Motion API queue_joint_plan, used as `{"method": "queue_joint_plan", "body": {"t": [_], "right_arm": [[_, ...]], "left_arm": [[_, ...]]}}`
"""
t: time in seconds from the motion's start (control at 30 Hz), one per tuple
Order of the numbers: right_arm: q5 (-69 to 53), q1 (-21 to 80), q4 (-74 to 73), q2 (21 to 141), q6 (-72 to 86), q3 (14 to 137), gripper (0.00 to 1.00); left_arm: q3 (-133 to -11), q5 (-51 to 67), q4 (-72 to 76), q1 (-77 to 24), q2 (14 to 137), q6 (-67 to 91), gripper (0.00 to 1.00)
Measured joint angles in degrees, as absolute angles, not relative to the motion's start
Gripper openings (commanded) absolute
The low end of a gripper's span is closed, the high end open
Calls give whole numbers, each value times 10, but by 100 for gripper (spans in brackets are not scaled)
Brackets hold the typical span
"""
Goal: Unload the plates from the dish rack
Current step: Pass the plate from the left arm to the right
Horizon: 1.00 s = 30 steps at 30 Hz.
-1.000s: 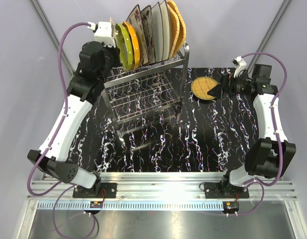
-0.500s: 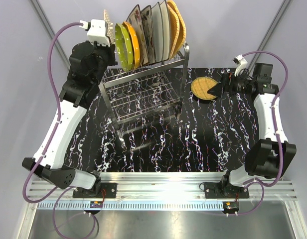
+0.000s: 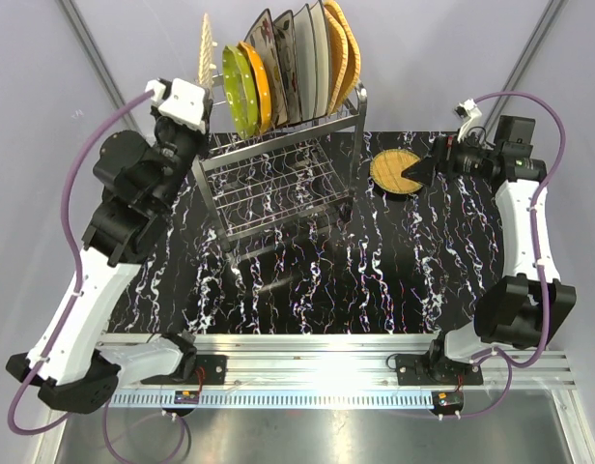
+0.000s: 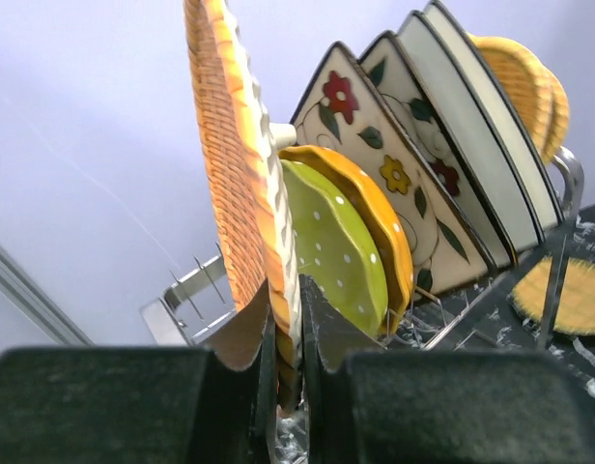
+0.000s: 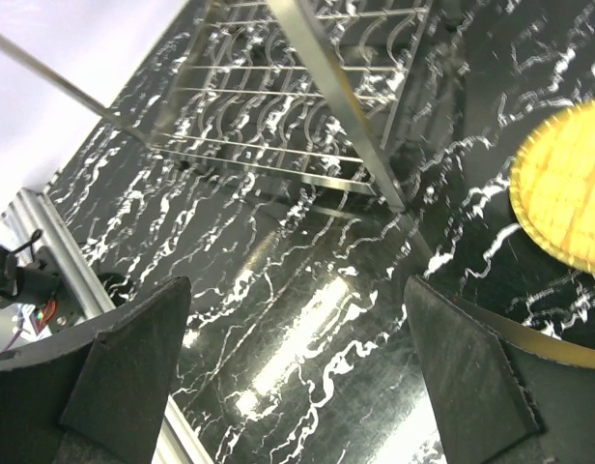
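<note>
My left gripper (image 3: 195,89) (image 4: 286,338) is shut on the lower rim of a woven tan-orange plate (image 3: 205,46) (image 4: 232,164), held upright and edge-on at the left end of the dish rack (image 3: 278,172). Beside it in the rack stand a lime-green dotted plate (image 3: 237,92) (image 4: 338,253), an orange one (image 3: 258,87), floral square ones (image 4: 370,135) and more behind them. Another woven plate (image 3: 392,171) (image 5: 568,193) lies flat on the table to the right of the rack. My right gripper (image 3: 420,172) (image 5: 302,358) hovers open at its right edge, holding nothing.
The rack's lower tier (image 5: 307,87) holds nothing that I can see. The black marbled table (image 3: 375,271) stretches in front of the rack to the metal rail (image 3: 317,348) at the near edge. Grey walls close in behind the rack.
The left arm has swung out to the left and drawn back, taking the woven plate away from the green one; it now shows edge-on. The right gripper barely moved.
</note>
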<state>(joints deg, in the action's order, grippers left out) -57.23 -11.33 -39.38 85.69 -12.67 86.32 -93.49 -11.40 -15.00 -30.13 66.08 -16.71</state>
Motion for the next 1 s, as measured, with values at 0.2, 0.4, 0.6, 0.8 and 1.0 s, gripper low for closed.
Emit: {"method": "queue_joint_plan", "body": {"t": [0.2, 0.4, 0.6, 0.8, 1.0], "right_arm": [[-600, -95, -402, 852, -130, 882, 100], [-627, -63, -409, 846, -130, 889, 100], [-668, -54, -415, 837, -120, 889, 100], [-685, -50, -406, 828, -89, 889, 100], [-685, -50, -355, 809, -28, 883, 100]], "left_arm": [[-893, -123, -144, -368, 617, -266, 0], [-850, -143, -133, -437, 584, -352, 0], [-818, -168, -124, -503, 562, -432, 0], [-775, -196, -109, -569, 549, -504, 0], [-745, -216, -109, -625, 548, -565, 0]]}}
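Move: My left hand holds the woven plate on edge; my open right gripper, where it goes, is about 38 cm to its right, 4 cm ahead and some 22 cm lower. The green plate is about 14 cm ahead, 6 cm right and 7 cm below this left hand. From my right hand the woven plate lies about 36 cm left, 4 cm ahead and 25 cm up; the table plate is some 18 cm straight ahead, 27 cm below. Keeping my pinch on the woven plate's near edge, I draw my left hand back about 10 cm and as far right, sinking some 5 cm, away from the green plate and towards my right gripper, while its left side rolls up about 35 degrees. My right hand, still wide open, comes to meet it: left, up and somewhat back, turning slightly counter-clockwise. ##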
